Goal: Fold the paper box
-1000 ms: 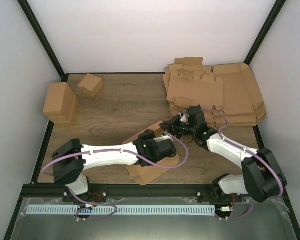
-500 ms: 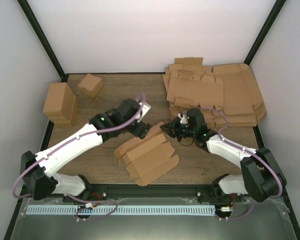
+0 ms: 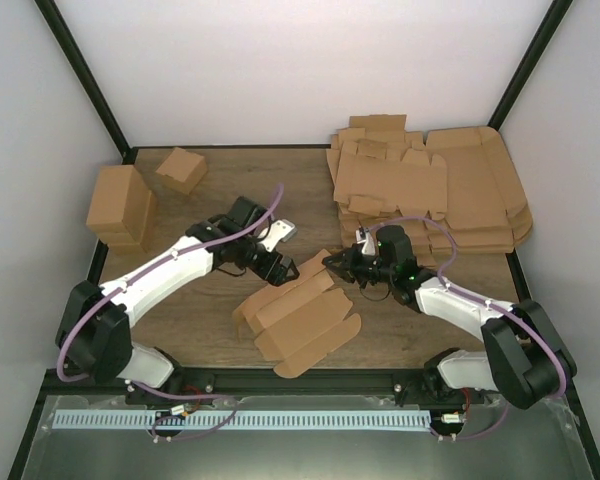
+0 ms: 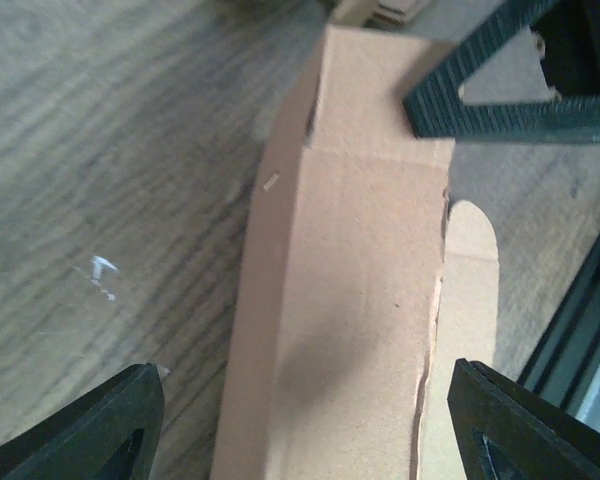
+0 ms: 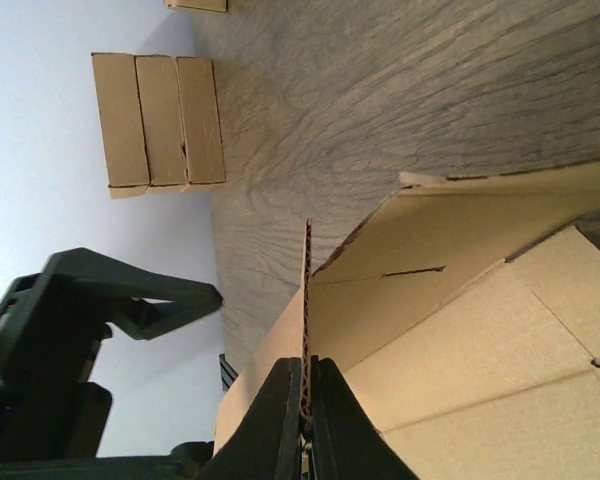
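The paper box (image 3: 298, 318) lies partly folded at the middle front of the table, one long wall raised. My right gripper (image 3: 338, 266) is shut on the upright flap at its far right end; in the right wrist view the cardboard edge (image 5: 306, 300) runs straight up out of the gripper (image 5: 305, 390). My left gripper (image 3: 280, 268) hovers over the middle of the box's raised far wall, open. In the left wrist view the raised wall (image 4: 360, 300) lies between the left gripper's (image 4: 315, 430) widely spread fingers, with a gap on each side.
A pile of flat cardboard sheets (image 3: 430, 190) fills the back right corner. At the back left stand a stack of folded boxes (image 3: 120, 205) and a small cube-like box (image 3: 181, 168). The metal frame rail (image 3: 300, 378) runs along the near edge.
The left arm has lifted off the near part of the box, swung to the back left, opened its jaws and come down toward the raised wall. The right gripper has kept its grip.
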Robot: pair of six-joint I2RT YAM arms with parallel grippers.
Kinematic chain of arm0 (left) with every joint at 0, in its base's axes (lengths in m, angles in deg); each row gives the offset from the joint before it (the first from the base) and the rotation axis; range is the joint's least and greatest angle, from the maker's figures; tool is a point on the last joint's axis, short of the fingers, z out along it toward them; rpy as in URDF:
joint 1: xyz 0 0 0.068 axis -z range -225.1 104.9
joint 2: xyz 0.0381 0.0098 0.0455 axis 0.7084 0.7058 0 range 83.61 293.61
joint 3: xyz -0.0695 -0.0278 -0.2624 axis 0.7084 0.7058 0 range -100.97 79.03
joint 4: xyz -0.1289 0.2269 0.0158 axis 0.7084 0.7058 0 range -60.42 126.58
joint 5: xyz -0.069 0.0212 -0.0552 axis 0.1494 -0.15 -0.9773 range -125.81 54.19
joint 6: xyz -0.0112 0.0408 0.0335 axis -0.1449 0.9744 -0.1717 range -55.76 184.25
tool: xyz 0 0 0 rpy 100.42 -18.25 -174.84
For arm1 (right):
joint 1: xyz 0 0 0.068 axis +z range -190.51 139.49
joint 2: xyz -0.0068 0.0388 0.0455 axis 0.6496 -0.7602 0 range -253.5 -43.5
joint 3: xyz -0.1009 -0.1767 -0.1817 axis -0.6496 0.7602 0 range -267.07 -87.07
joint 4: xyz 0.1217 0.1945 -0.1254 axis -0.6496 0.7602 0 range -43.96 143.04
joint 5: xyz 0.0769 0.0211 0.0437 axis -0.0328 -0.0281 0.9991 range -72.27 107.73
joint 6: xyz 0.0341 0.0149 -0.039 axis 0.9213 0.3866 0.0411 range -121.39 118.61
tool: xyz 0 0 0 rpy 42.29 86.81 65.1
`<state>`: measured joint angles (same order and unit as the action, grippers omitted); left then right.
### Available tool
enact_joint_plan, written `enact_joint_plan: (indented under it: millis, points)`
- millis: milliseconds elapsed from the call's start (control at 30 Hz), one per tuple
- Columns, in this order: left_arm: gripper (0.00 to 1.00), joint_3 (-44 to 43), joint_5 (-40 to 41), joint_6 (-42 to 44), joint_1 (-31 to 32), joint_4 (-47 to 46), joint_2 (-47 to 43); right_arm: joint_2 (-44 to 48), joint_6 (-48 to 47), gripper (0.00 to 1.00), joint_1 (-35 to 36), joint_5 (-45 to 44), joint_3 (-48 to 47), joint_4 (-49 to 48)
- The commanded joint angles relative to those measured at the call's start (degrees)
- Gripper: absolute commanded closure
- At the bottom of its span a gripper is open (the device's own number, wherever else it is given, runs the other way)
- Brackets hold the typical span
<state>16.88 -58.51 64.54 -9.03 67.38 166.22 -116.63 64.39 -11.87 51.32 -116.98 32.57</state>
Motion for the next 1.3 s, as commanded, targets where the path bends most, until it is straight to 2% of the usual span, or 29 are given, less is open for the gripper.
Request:
enact_joint_plan:
  millis: [0,100,300,600,800,867,1200,1267]
  points:
    - [0.2,1.77,-7.47,3.35,0.31,-2.82,1.88,-0.18,-3.34,0.99,0.27,0.27,-0.06,-1.52]
    - [0.23,1.89,-5.83,3.94,0.72,-1.68,3.85,-0.57,-3.68,0.98,0.25,0.25,-0.06,-1.46]
    - [0.26,2.68,-9.67,4.81,1.37,-2.44,4.05,-1.58,-4.15,0.96,0.27,0.18,-0.03,-1.3]
    - [0.36,2.91,-7.53,4.5,1.71,-2.3,5.22,-1.53,-4.69,0.91,0.27,-0.81,0.82,-1.12]
    - [0.4,3.26,-5.1,4.12,2.6,-2.09,5.87,-1.19,-5.03,0.89,0.27,-1.44,1.48,-0.47]
    - [0.42,3.22,-4.32,3.93,3.05,-2.11,5.96,-1.1,-5.4,0.84,0.23,-1.5,1.61,-0.06]
    - [0.44,2.57,2.76,3.95,7.68,-1.48,6.01,1.56,-10.2,0.73,0.27,-3.63,1.16,4.99]
    - [0.45,2.56,3.36,3.68,7.93,-1.56,5.94,2.73,-12.38,0.66,0.27,-4.64,0.71,7.2]
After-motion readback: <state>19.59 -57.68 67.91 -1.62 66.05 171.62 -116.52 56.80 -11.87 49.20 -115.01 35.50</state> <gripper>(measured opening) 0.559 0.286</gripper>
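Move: The paper box's folded side panel is my left hand's aim: its middle is some 4 cm back, 2 cm to the right and 7 cm below. The end flap, still pinched in my right fingers, is about 10 cm to my left hand's right, 3 cm farther out and 2 cm lower; the flat round-ended panel lies 15 cm back, 8 cm right. From my right hand the side panel is roughly 7 cm back and 8 cm left. I bring my left hand down about 5 cm, back 4 cm and a little right onto the folded side panel, closing the fingers partway so that they straddle it. My right hand first holds the end flap, then opens partway to let go and sinks some 2.5 cm around it. ##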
